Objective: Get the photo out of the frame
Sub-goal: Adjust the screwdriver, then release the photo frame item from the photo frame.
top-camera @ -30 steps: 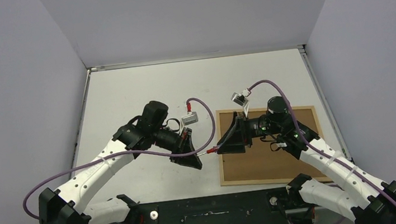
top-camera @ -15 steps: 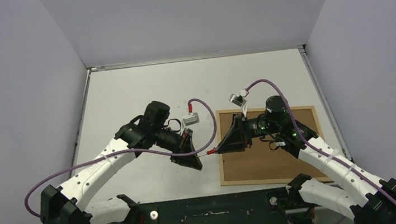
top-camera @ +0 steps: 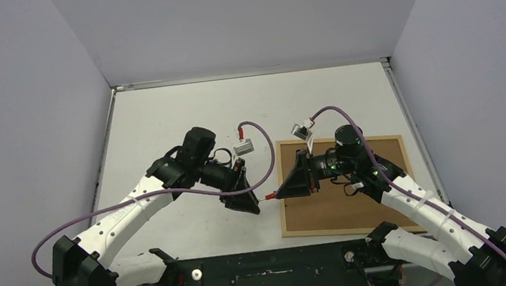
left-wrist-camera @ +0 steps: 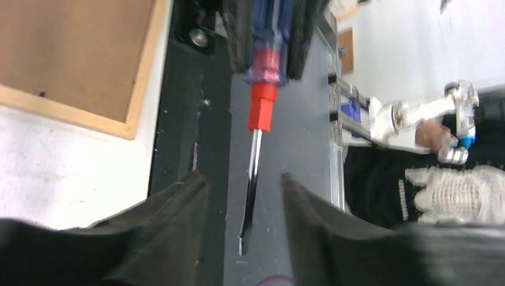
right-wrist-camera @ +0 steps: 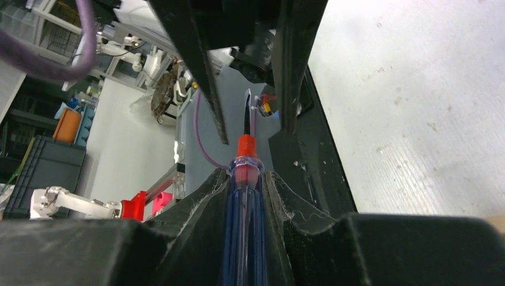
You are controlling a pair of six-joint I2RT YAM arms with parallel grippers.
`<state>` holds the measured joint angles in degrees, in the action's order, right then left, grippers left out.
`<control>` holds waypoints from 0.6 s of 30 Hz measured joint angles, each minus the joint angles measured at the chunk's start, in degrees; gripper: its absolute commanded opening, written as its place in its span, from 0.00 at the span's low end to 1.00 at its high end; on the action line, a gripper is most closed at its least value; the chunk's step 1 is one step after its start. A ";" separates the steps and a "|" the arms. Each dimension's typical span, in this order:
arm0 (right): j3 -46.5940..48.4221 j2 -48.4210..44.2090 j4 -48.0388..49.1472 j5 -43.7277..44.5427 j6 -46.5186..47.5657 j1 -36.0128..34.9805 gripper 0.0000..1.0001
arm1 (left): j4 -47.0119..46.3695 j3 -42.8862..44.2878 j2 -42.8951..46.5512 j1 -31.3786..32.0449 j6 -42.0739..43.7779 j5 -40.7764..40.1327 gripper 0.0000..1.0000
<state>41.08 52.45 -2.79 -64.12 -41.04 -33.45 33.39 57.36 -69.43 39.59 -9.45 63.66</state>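
The frame [top-camera: 332, 232], thin light wood around a brown backing panel [top-camera: 337, 209], lies flat at the right; the left wrist view catches its corner [left-wrist-camera: 140, 89]. The photo is hidden. A screwdriver [top-camera: 269, 196] with a blue handle and red collar hangs between the arms, left of the frame. My right gripper [top-camera: 291, 185] is shut on the handle [right-wrist-camera: 245, 220]. My left gripper [left-wrist-camera: 243, 177] stands open around the metal shaft [left-wrist-camera: 255, 161], with a gap on each side.
A black base plate [top-camera: 272, 274] runs along the near table edge below both grippers. Purple cables [top-camera: 258, 149] loop over the wrists. Grey walls close in the white table [top-camera: 162, 124] on three sides.
My left gripper has let go of the screwdriver shaft and opened. My right gripper has closed on the handle and stayed nearly in place.
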 measured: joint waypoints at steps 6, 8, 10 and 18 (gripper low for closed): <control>2.47 0.00 -16.87 10.43 8.50 1.64 0.00 | -1.81 -3.87 2.84 -5.09 -3.10 -12.26 0.76; 3.43 0.31 -22.34 16.35 10.67 2.38 0.00 | -1.62 -6.64 4.72 -9.88 -5.20 -17.68 0.74; 3.65 0.61 -26.71 22.21 11.76 2.69 0.00 | -1.57 -8.96 5.31 -13.75 -7.17 -22.47 0.72; 3.54 0.39 -41.72 38.58 14.25 2.73 0.00 | -7.30 -18.62 5.25 -7.69 -19.26 -34.77 0.72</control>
<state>44.62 52.84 -44.51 -25.54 -26.79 -30.72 26.09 38.74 -64.18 31.90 -28.71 28.88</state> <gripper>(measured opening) 0.231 0.723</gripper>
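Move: I hold the screwdriver by its handle in my right hand. Its tip is about 5 cm to that hand's left and just 2 cm to the right of my left hand, whose fingers have already loosened. From my right hand, the black tab on the frame's left rail is roughly 7 cm ahead, 3 cm right and 25 cm down. The frame's near-left corner is 9 cm back from the tab. From my left hand, the tab is about 7 cm ahead, 10 cm right and 22 cm below. My right hand keeps its grip on the handle and sinks some 12 cm, going about 7 cm right and 5 cm forward over the frame. It tips the leftward-pointing screwdriver steeply down towards the tab and swings it clockwise. My left hand opens wider and leaves the tip, dropping about 13 cm as it goes forward and left, then eases back a little, turning counter-clockwise. ##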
